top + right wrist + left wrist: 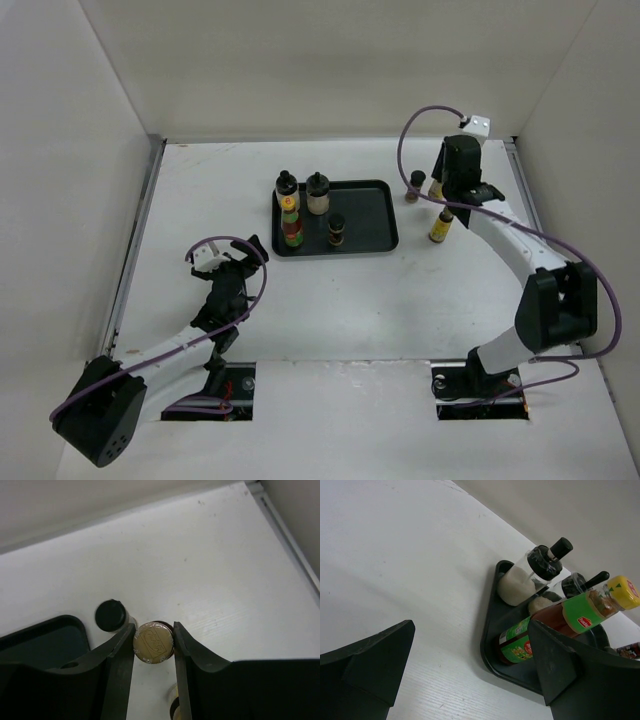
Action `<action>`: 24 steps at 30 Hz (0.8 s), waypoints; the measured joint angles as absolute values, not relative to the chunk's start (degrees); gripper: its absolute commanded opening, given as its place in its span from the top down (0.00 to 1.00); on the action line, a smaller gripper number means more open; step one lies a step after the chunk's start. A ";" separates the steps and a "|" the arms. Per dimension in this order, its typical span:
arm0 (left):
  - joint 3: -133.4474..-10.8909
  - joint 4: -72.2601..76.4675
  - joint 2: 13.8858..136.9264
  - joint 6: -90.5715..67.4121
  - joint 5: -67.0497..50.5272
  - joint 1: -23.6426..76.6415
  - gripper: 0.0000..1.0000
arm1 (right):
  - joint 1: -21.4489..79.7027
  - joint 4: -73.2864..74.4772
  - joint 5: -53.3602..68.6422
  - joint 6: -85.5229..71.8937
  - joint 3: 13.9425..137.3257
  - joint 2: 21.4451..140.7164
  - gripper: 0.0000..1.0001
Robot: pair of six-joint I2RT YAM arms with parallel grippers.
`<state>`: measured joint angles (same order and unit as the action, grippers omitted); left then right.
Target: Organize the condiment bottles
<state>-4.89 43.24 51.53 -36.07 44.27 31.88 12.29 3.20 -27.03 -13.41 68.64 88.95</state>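
Observation:
The black tray (370, 212) holds two pale black-capped bottles (287, 190) (318, 193), the red-green bottle (292, 230) and a short brown bottle (336, 230). In the left wrist view the red-green bottle (555, 620) and a pale bottle (522, 577) stand at the tray's corner (490, 635). My left gripper (245, 255) (470, 672) is open and empty, just short of that corner. My right gripper (442, 190) (153, 628) is shut on the gold cap of a slim yellow-labelled bottle (154, 642), right of the tray. A short brown bottle (415, 185) (111, 615) stands close beside it. The other slim bottle (441, 225) stands nearer.
White walls close in the table at the back and both sides. A metal rail (285, 525) runs along the right edge near my right gripper. The right half of the tray (375, 235) holds nothing.

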 measured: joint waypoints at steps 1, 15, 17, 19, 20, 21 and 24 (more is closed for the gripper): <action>-4.89 43.22 51.55 -36.07 44.27 31.88 0.00 | 13.41 3.18 -27.44 -12.95 69.19 87.64 0.67; -4.89 43.35 50.85 -36.25 43.79 31.51 0.00 | 31.70 -2.07 -23.22 -11.97 87.72 103.57 0.66; -4.89 43.44 50.57 -36.27 43.62 31.48 0.00 | 32.56 -2.02 -22.70 -12.03 89.25 107.92 0.66; -4.89 43.40 50.37 -36.27 43.44 31.40 0.00 | 33.06 -1.91 -22.33 -12.05 89.76 111.37 0.66; -4.89 43.40 50.26 -36.27 43.35 31.40 0.00 | 33.21 -1.65 -22.13 -12.05 89.76 112.73 0.66; -4.89 43.40 50.15 -36.27 43.29 31.35 0.00 | 33.32 -1.28 -22.04 -12.10 89.76 113.73 0.66; -4.89 43.48 50.11 -36.29 43.24 31.16 0.00 | 33.43 -1.78 -22.02 -12.08 89.78 114.80 0.66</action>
<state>-4.89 43.48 50.11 -36.29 43.24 31.16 33.43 -1.78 -22.02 -12.08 89.78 114.80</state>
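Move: Some 24 cm to the right hand's left, 5 cm ahead and about 13 cm below lies the free back-middle spot of the tray, for the yellow-label bottle it already holds. The black-capped shaker stands about 8 cm left of that spot, the tray jar some 9 cm nearer the base and 3 cm left of it. By the hand, a small dark jar stands 5 cm left, 4 cm ahead. From the left hand the spot is roughly 18 cm ahead, 31 cm right and 8 cm below. Carrying the yellow-label bottle in a steady grip, the right hand sweeps about 24 cm left in a quick arc, with a little forward: up some 9 cm first, over the small dark jar, then down about 14 cm from the top of the arc to the tray's back-middle beside the black-capped shaker. On the way the hand swings about 25 degrees counter-clockwise. ##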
